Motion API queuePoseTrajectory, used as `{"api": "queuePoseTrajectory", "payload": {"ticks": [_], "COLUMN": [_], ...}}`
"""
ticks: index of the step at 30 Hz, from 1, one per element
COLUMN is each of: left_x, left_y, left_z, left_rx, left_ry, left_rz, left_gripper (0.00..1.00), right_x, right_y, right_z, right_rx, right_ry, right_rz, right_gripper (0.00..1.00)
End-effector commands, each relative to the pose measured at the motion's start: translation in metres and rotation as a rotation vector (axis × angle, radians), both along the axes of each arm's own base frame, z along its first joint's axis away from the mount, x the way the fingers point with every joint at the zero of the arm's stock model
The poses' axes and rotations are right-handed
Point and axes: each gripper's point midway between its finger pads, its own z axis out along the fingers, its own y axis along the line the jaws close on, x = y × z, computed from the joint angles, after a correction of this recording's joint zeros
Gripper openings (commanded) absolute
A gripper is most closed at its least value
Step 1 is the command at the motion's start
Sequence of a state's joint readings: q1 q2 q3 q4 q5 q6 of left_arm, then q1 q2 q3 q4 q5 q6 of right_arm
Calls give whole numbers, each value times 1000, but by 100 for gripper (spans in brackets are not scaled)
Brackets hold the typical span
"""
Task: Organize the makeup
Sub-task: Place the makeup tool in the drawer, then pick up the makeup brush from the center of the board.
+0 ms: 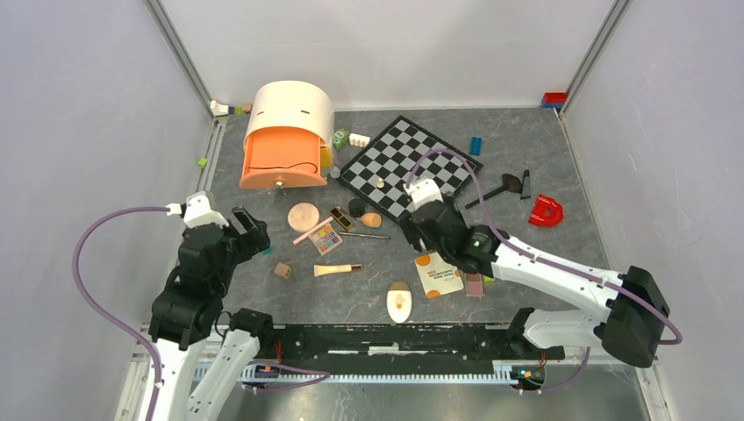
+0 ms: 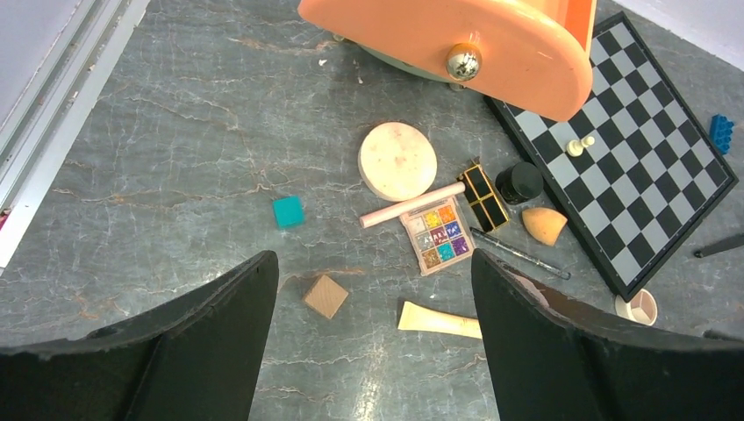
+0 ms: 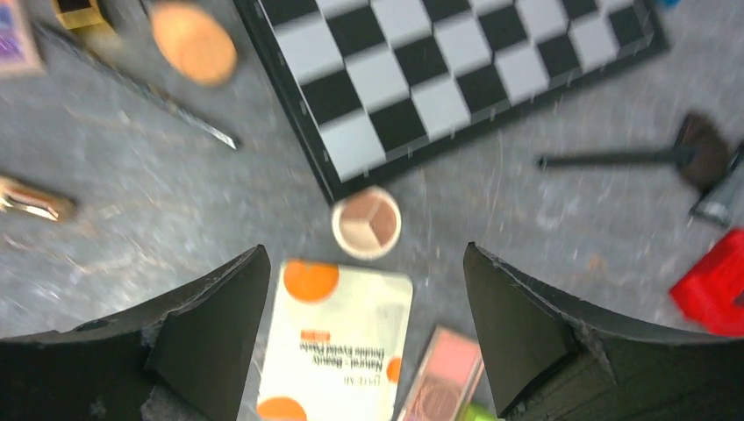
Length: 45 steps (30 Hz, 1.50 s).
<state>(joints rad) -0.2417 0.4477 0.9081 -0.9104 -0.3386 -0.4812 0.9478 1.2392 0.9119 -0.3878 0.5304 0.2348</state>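
The makeup lies scattered mid-table: round peach compact (image 1: 304, 216), multicolour eyeshadow palette (image 1: 325, 239), cream tube (image 1: 338, 269), cream oval (image 1: 400, 303), white-orange sachet (image 1: 439, 274), pink-brown blush palette (image 1: 475, 284) and a black brush (image 1: 500, 187). My left gripper (image 1: 254, 232) hovers open and empty left of them; its wrist view shows the compact (image 2: 397, 160), palette (image 2: 436, 234) and tube (image 2: 439, 320) beyond its open gripper (image 2: 373, 263). My right gripper (image 1: 419, 235) is open above the sachet (image 3: 338, 351), with the blush palette (image 3: 443, 373) beside it and a small round pot (image 3: 367, 223) ahead of the open gripper (image 3: 366, 254).
An orange drawer box with a white cover (image 1: 285, 136) stands at the back left. The chessboard (image 1: 410, 165) lies behind the makeup. A red U-shaped piece (image 1: 546, 211), a blue brick (image 1: 475, 145), a wooden cube (image 1: 282, 270) and a teal cube (image 2: 287, 211) lie around.
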Motion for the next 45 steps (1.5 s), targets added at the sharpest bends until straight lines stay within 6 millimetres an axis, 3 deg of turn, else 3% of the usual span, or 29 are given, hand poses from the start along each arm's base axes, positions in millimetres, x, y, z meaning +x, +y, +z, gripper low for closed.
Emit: {"api": "queuePoseTrajectory", "payload": {"ticks": [1, 6, 12, 19, 27, 32, 41, 45], "left_x": [7, 10, 9, 10, 11, 11, 18, 18], "left_y": [-1, -1, 0, 0, 0, -1, -4, -5], "left_z": [1, -2, -1, -3, -3, -4, -15, -15], "left_rx": [1, 5, 5, 6, 7, 7, 11, 12], "left_ry": [-10, 10, 4, 12, 15, 17, 71, 71], "left_rz": [3, 6, 12, 13, 11, 10, 2, 2], "left_gripper": [87, 87, 87, 88, 88, 88, 90, 90], "right_x": [-29, -49, -59, -56, -39, -18, 58, 86], "right_y": [-26, -24, -26, -41, -57, -66, -99, -125], "right_z": [-38, -65, -82, -82, -64, -51, -19, -18], "right_rx": [42, 125, 122, 45, 1, 39, 174, 195], "right_ry": [111, 197, 253, 243, 180, 154, 106, 105], "right_rz": [-86, -81, -94, -149, -234, -295, -484, -606], "right_gripper": [88, 86, 86, 87, 87, 88, 86, 87]}}
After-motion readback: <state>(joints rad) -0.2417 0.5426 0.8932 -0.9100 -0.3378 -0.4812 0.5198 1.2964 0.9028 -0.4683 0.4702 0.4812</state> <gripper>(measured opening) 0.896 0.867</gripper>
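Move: The black makeup brush lies flat on the table about 16 cm ahead of the right hand, some 16 cm to its right and 15 cm below. The dark tube is beyond its bristles, some 18 cm ahead and 24 cm right. The small round pot is about 3 cm ahead, level sideways; the chessboard's middle is some 19 cm ahead and 5 cm left. From the left hand the brush lies about 21 cm ahead and 57 cm right. The black brush is what the right hand comes towards: coming away from the drawer, it first sinks about 9 cm while drawing back 6 cm over the card, and briefly slows there. It then swings forward and right past the chessboard's near corner, rising about 5 cm and turning some 30 degrees clockwise, fingers staying wide open and empty. The left hand, also empty and open, sinks about 2 cm. ##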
